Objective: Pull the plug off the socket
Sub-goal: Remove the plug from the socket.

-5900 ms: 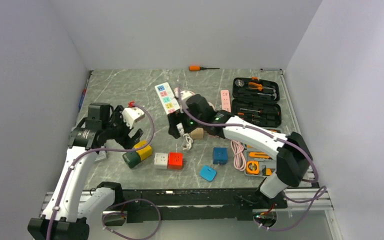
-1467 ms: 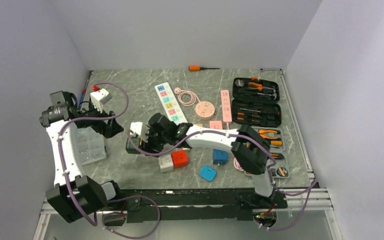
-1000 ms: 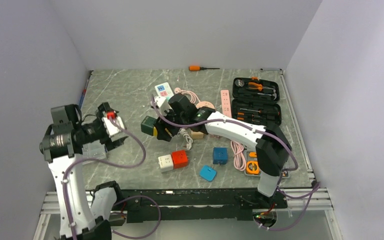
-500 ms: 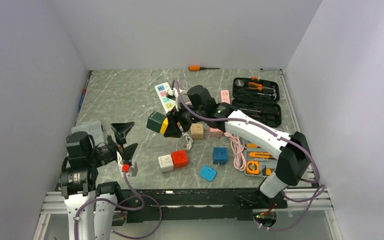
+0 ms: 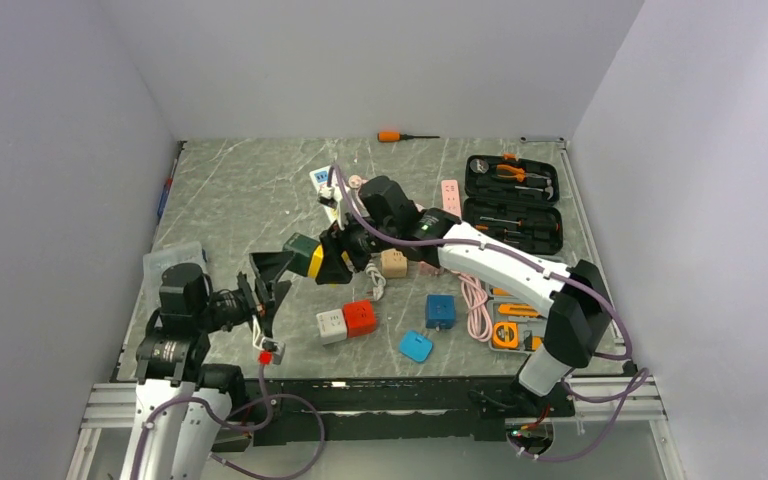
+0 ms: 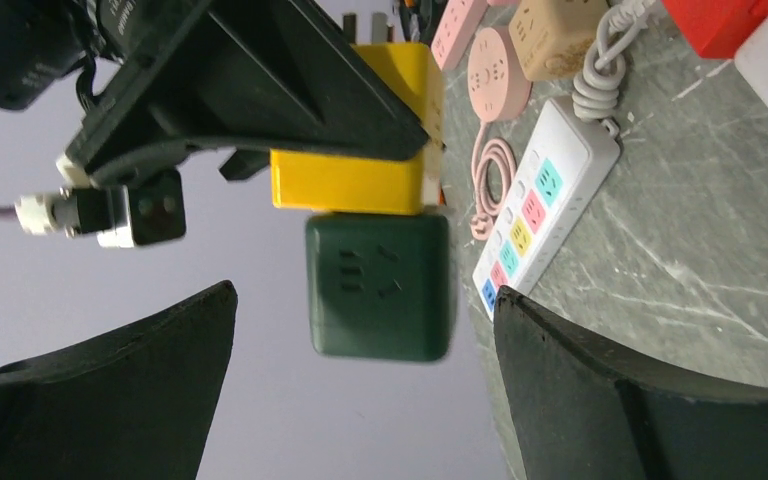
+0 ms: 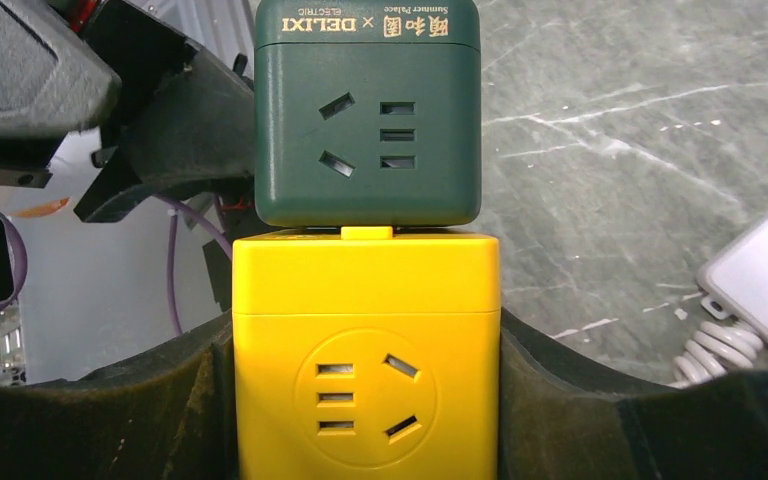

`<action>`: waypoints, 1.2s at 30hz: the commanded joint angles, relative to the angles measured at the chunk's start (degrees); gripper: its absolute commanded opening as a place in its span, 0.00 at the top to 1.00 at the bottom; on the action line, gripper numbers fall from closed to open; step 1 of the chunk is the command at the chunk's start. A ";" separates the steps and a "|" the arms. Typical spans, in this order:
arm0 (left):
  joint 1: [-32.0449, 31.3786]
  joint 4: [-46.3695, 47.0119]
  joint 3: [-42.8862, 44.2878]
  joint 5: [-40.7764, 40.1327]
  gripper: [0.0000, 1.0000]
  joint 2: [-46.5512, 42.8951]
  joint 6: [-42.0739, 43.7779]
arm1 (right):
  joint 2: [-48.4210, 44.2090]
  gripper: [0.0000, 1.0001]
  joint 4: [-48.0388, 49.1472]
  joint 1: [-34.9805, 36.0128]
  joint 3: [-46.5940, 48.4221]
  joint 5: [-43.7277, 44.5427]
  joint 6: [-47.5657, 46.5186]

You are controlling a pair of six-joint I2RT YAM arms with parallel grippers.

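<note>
A dark green cube plug sits plugged into a yellow cube socket, and both hang in the air above the table. My right gripper is shut on the yellow socket, with a finger pressed against each of its sides. The green plug sticks out beyond the fingers. My left gripper is open and faces the green plug. Its fingertips stand wide on either side just short of the plug and do not touch it.
Below lie a red cube, a white cube, a blue cube, a light blue block and a beige cube. A white power strip, a pink strip, an open tool case and a clear box lie around.
My left gripper turned while its arm stayed on the left side, and the open gripper now points at the green plug. My right gripper brought the joined cubes left toward it.
</note>
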 commanded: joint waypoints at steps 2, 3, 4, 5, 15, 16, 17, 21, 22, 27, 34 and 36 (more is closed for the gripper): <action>-7.33 10.38 0.47 -7.28 0.01 3.30 -5.15 | 0.56 1.00 2.23 2.31 5.05 1.69 1.14; -8.76 10.63 0.90 -8.79 0.01 4.18 -5.54 | 0.66 1.00 2.15 2.80 5.45 2.18 1.08; -10.09 10.52 1.51 -10.49 0.01 5.18 -6.17 | 0.68 1.00 2.00 3.17 5.61 2.63 1.00; -11.54 10.06 2.21 -11.95 0.01 6.14 -6.53 | 0.57 1.00 2.06 3.44 5.72 2.98 1.11; -18.65 14.08 1.53 -20.93 0.06 9.78 -12.16 | -3.11 1.00 2.10 4.50 2.00 6.14 0.86; -18.99 14.37 1.46 -21.34 0.08 9.88 -12.57 | -3.44 1.00 2.12 4.48 1.60 6.23 0.85; -19.30 14.67 1.37 -21.82 0.10 9.97 -12.86 | -3.62 1.00 2.08 4.50 1.21 6.39 0.84; -20.18 15.49 1.30 -23.79 0.14 10.29 -14.39 | -4.66 1.00 2.35 4.48 -0.71 6.71 0.81; -20.23 15.40 1.46 -24.18 0.16 10.43 -14.70 | -4.94 1.00 2.69 4.48 -1.22 6.69 0.90; -21.02 15.51 2.02 -25.04 0.36 11.25 -15.86 | -4.92 1.00 3.43 4.48 -0.80 6.09 1.51; -26.77 16.62 2.79 -28.95 0.69 12.52 -18.21 | -1.80 1.00 3.00 4.59 2.73 5.26 2.00; -27.91 17.07 2.85 -30.04 0.81 12.71 -18.92 | -1.28 1.00 3.08 4.59 3.29 5.26 2.05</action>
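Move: The green plug sits about 5 cm ahead of the left hand, 4 cm to its right and 2 cm below. The yellow socket it is plugged into lies about 8 cm right, 3 cm ahead and 2 cm below the left hand. On the table, some 20 cm beneath, the white cube is about 9 cm right and 7 cm back, the red cube 15 cm right and 5 cm back. From the right hand, the plug is 5 cm left, 2 cm ahead, 1 cm down. The green plug gets pinched by its two opposite sides: the open left hand slides right, then forward and slightly down onto it, roughly 5 cm in all with about 10 degrees of wrist turn, and its fingers close until they stop on the plug. The right hand, still gripping the yellow socket, eases 2 cm left and returns, ending about 1.5 cm nearer the base. ##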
